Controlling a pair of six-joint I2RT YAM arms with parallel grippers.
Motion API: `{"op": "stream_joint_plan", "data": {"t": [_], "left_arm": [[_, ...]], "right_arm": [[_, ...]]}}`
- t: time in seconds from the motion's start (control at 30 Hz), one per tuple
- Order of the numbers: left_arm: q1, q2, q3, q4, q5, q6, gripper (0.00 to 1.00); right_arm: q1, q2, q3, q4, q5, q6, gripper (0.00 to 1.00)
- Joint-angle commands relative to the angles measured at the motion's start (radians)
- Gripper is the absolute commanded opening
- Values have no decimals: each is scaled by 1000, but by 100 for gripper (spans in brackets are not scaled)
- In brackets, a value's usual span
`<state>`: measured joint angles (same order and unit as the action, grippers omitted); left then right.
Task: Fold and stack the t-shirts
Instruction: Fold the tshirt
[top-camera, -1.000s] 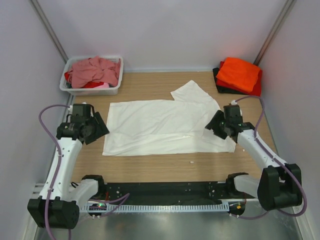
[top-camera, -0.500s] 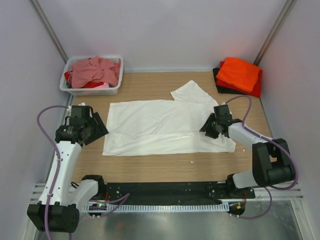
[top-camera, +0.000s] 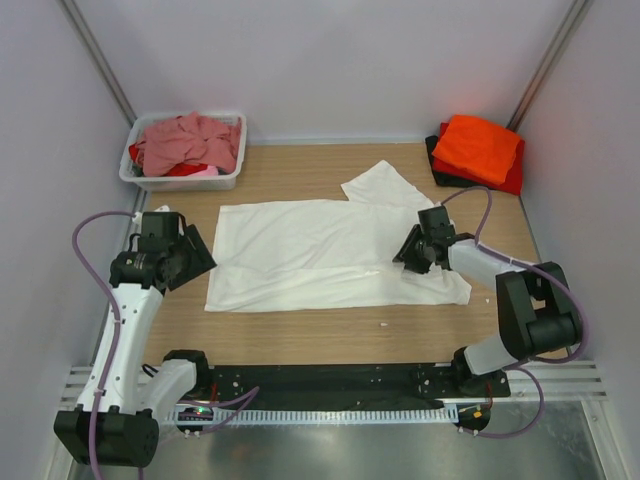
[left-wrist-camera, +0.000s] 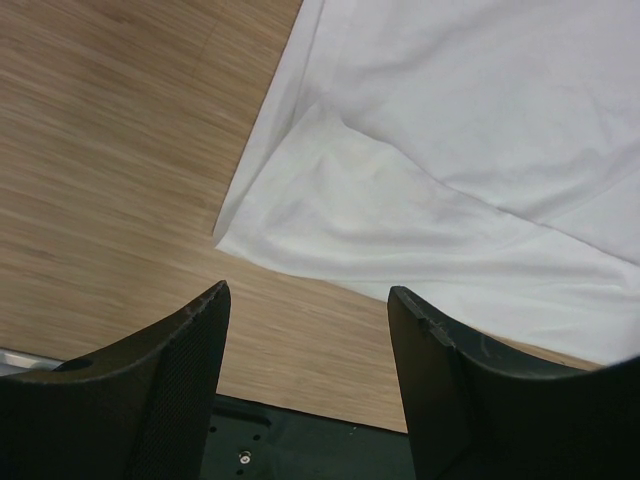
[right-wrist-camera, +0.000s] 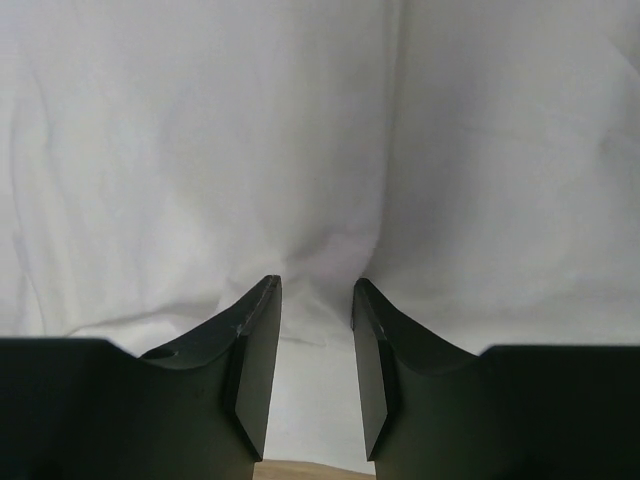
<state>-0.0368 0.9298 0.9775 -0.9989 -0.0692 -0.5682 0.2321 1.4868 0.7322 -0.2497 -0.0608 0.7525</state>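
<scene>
A large white t-shirt lies spread flat mid-table, one sleeve pointing to the far right. My right gripper presses down on its right part; in the right wrist view the gripper is narrowed, with the white cloth puckered into a ridge between the tips. My left gripper hovers open just off the shirt's left edge; in the left wrist view it is empty above bare wood, the shirt's near-left corner ahead. An orange t-shirt tops a folded stack over red and black ones.
A white plastic tub at the far left holds a crumpled dusty-pink shirt and some red cloth. Grey walls close in both sides and the back. A black rail runs along the near edge.
My right gripper has moved left and farther onto the white shirt's right part and its jaws have narrowed on the cloth. The left arm has shifted only slightly.
</scene>
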Motion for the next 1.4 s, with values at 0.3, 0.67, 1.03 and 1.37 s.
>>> {"op": "stream_joint_plan", "data": {"t": [0.3, 0.67, 1.03, 1.37], "left_arm": [[5, -22, 3, 20, -23, -1, 66], [5, -14, 3, 19, -23, -2, 66], [5, -5, 1, 20, -18, -7, 65], [5, -2, -2, 20, -23, -13, 65]], "right_arm": [[105, 150, 255, 35, -2, 61, 41], [92, 490, 798, -74, 18, -122, 52], [30, 915, 1585, -405, 286, -381, 73], [18, 1049, 1750, -379, 421, -458, 84]]}}
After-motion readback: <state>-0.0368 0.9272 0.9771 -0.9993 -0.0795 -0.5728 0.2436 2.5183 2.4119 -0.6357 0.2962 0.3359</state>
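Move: The far tip of the white shirt's sleeve lies about 33 cm ahead of the right hand and 4 cm to its left, some 2 cm below. The red and orange stack sits around 31 cm ahead and 20 cm to the right; the middle of the shirt's body is about 17 cm to the left and 3 cm ahead. From the left hand the sleeve tip is roughly 42 cm ahead, 42 cm to the right and 16 cm lower. Forward and left at first, low over the cloth, the right hand leaves the shirt's near right part, then speeds forward while rising towards the sleeve tip, and finally swings back right and dips about 3 cm, some 32 cm farther out in all. On the way its fingers open wide, its fingertips swing up some 20 degrees and its left side rolls down. ##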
